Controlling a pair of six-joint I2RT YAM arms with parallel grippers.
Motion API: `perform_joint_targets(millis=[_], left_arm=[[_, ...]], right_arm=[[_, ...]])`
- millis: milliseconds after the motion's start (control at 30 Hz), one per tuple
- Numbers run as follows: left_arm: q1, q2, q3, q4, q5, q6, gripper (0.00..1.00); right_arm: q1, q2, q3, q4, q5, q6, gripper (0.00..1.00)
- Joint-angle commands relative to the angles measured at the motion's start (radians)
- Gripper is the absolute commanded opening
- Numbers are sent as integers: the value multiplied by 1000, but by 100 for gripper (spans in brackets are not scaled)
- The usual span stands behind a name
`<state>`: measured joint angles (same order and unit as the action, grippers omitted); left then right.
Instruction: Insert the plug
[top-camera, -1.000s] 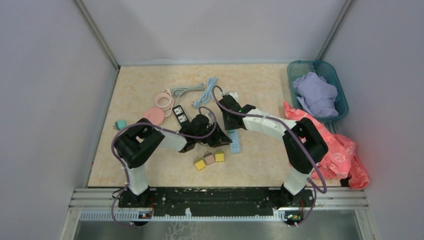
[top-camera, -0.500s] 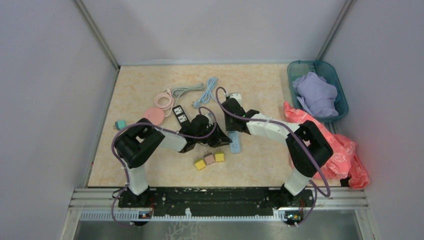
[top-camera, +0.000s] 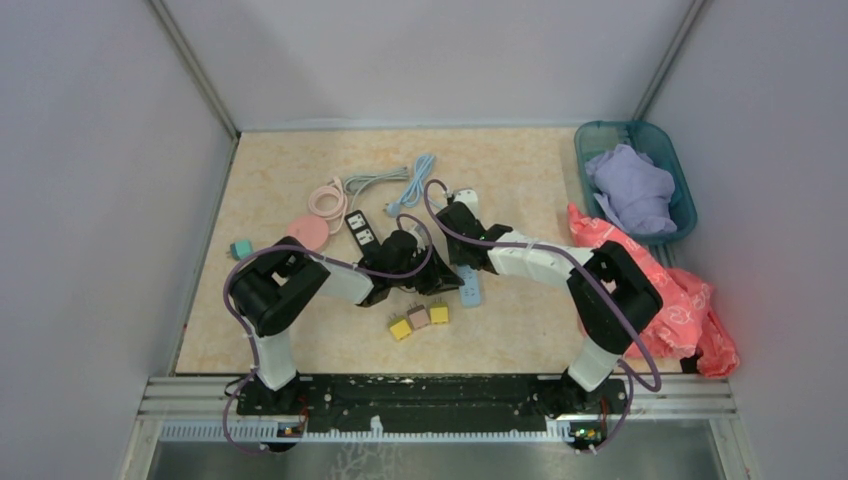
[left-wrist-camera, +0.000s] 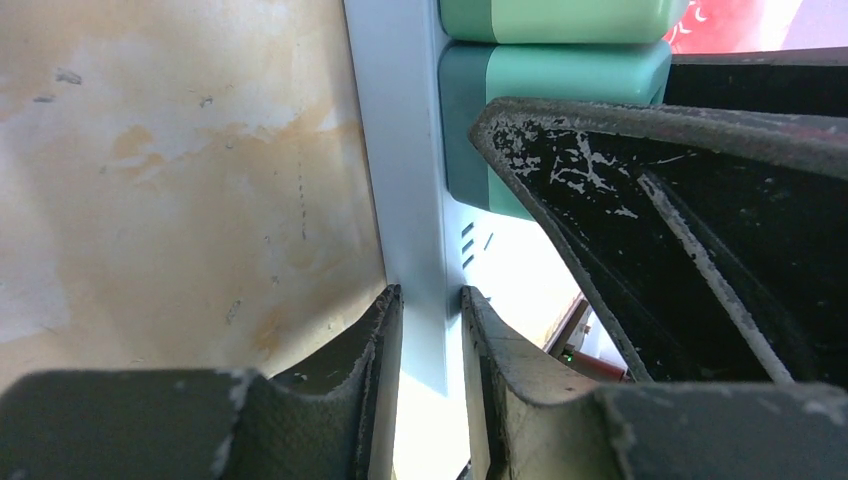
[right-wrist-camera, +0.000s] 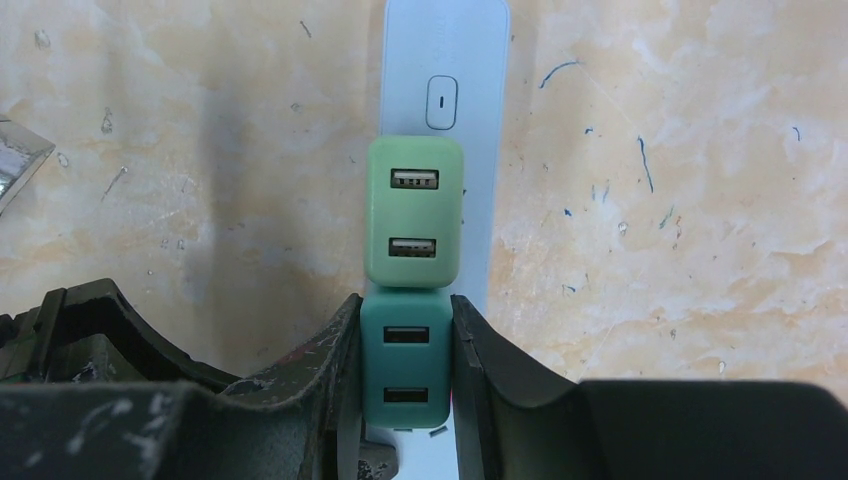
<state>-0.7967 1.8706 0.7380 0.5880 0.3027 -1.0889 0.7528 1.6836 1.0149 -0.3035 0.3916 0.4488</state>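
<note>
A light-blue power strip (right-wrist-camera: 445, 60) lies on the tabletop, seen in the top view as the strip (top-camera: 472, 288). A pale green plug (right-wrist-camera: 414, 212) sits in it. Right beside that stands a darker teal plug (right-wrist-camera: 405, 375), upright on the strip, with my right gripper (right-wrist-camera: 405, 305) shut on its two sides. How deep its prongs sit is hidden. My left gripper (left-wrist-camera: 430, 295) is shut on the strip's thin edge (left-wrist-camera: 400, 150), just below the teal plug (left-wrist-camera: 560, 100). Both grippers meet at mid-table (top-camera: 455, 265).
Three small loose plugs, yellow and pink (top-camera: 419, 318), lie just in front of the strip. A black power strip (top-camera: 361, 229), coiled cables (top-camera: 395, 185), a pink disc (top-camera: 306, 234) and a small teal plug (top-camera: 241, 249) lie left. A teal basket (top-camera: 583, 140) and red cloth (top-camera: 680, 300) lie right.
My right gripper has stayed at about the same place over the strip, still holding the teal plug. The left arm and the strip have not moved.
</note>
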Motion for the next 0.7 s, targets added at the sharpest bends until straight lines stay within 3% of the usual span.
perform_joint_targets(millis=[0,267,667], left_arm=[[-20,9,-22,-36,-13,13,34],[-21,-66,-20,-84,-60,61,41],[-19,-317,-63,-285,-277,200,61]], right_arm=[[-22,150,-109,-177,-74,-1,0],[-23,82,-47,-163,-65,-26,0],[-21,-102,12,-98,-64,-80,32]])
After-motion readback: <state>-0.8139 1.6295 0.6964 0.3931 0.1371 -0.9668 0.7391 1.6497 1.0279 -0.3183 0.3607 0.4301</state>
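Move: From the left hand, its fingers on the near part of the power strip, the strip's middle lies about 4 cm ahead and 1 cm below, and the teal plug some 5 cm ahead and 2 cm above. The nearest yellow plug is about 6 cm back and 4 cm left, and the pink plug 6 cm back and 8 cm left. The right hand already has the teal plug between its pads, with the green plug about 4 cm ahead of it. Open the left gripper from about a third to over half and free its fingertips from the near part of the power strip, then draw that hand up and to the left, clear of the strip, about 5 cm in all, tipping the fingers up some 10 degrees. Keep the right fingers shut on the teal plug and raise it roughly 1.5 cm. ##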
